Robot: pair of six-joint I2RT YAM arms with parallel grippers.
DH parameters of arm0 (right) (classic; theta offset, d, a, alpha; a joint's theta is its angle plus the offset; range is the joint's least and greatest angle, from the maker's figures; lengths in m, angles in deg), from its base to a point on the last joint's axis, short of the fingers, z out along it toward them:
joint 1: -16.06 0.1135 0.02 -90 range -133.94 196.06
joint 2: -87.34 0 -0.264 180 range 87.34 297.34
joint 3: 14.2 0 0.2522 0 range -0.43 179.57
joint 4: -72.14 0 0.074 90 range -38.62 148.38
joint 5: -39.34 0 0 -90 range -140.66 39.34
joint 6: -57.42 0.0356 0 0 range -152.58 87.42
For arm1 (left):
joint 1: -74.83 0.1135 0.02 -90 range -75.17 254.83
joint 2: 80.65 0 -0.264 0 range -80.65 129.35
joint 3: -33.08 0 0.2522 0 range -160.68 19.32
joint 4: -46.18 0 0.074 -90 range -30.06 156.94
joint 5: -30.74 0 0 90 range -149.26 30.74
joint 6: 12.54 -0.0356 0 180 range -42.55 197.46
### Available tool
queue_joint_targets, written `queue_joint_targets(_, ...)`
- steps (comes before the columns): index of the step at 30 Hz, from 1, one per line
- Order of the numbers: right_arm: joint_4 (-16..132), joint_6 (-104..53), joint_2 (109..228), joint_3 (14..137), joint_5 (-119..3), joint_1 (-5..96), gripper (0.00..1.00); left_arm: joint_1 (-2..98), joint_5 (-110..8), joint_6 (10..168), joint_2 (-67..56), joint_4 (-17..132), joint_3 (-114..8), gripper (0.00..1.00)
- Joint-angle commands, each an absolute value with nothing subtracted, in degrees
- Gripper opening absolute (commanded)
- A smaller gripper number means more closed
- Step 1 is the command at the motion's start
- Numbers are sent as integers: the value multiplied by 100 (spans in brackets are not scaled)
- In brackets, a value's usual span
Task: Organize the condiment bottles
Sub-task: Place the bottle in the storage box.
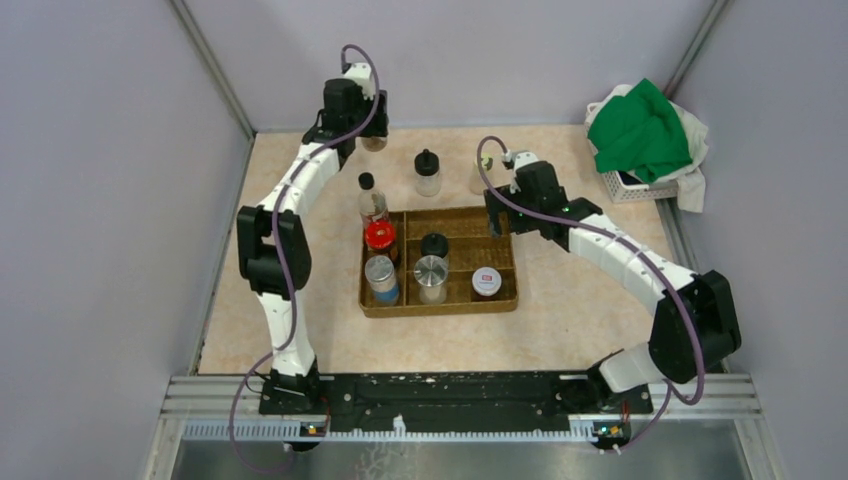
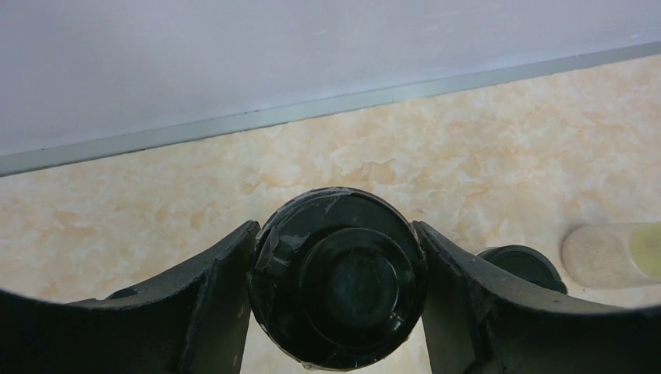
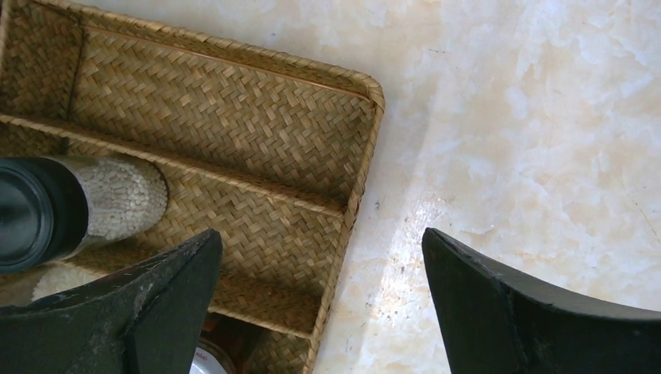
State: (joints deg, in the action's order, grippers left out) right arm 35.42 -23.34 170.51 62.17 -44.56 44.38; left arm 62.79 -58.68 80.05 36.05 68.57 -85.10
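My left gripper is shut on a black-lidded jar, its fingers pressed to both sides of the lid; from above this jar is near the table's back edge, left of centre. Nearby stand another black-capped jar, a pale bottle half hidden by my right arm, and a taller red-labelled bottle. The woven tray holds a red-lidded jar, a silver-lidded jar, a black-lidded jar, a silver shaker and a white-lidded jar. My right gripper hangs open and empty over the tray's far right corner.
A white basket with green and white cloth stands at the far right. Grey walls close in the back and both sides. In the left wrist view a black lid and a pale bottle show to the right.
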Motion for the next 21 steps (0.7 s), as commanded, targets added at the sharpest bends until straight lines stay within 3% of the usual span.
queue_joint_targets(1,3493,-2247,16601,6232,-4457,4427,98,6296,-5828,7979,2750,6825,-8598,58)
queue_joint_targets(21,2944,-2010,15521,6069,-4409,4423,98,5633,-4679,7971,1665,8123,-8861,56)
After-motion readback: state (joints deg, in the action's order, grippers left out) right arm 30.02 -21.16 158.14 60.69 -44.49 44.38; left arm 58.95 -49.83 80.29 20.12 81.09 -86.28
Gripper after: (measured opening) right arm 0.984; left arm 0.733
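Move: The left hand already holds the black-lidded condiment bottle in the air; the middle of the storage box it is meant for lies about 22 cm back, 14 cm right and 19 cm below. The tall glass bottle in the box stands some 12 cm straight back, 13 cm lower. The other black-lidded jar is roughly 11 cm right, 1 cm back, 17 cm below, with the yellow-lidded jar 12 cm farther right, level with it. From the right hand, the box's middle is about 18 cm left, 2 cm ahead, 11 cm below. Keeping its grip on the bottle's black lid, the left hand goes on lifting it some 12 cm while drawing back about 9 cm, and late on swings right as well, the climb levelling off and the wrist turning a little clockwise, so that across the table it nears the storage box while gaining height over it. The empty right hand, fingers still wide open, rises about 5 cm and eases back and slightly right, clear above the box's right edge. ##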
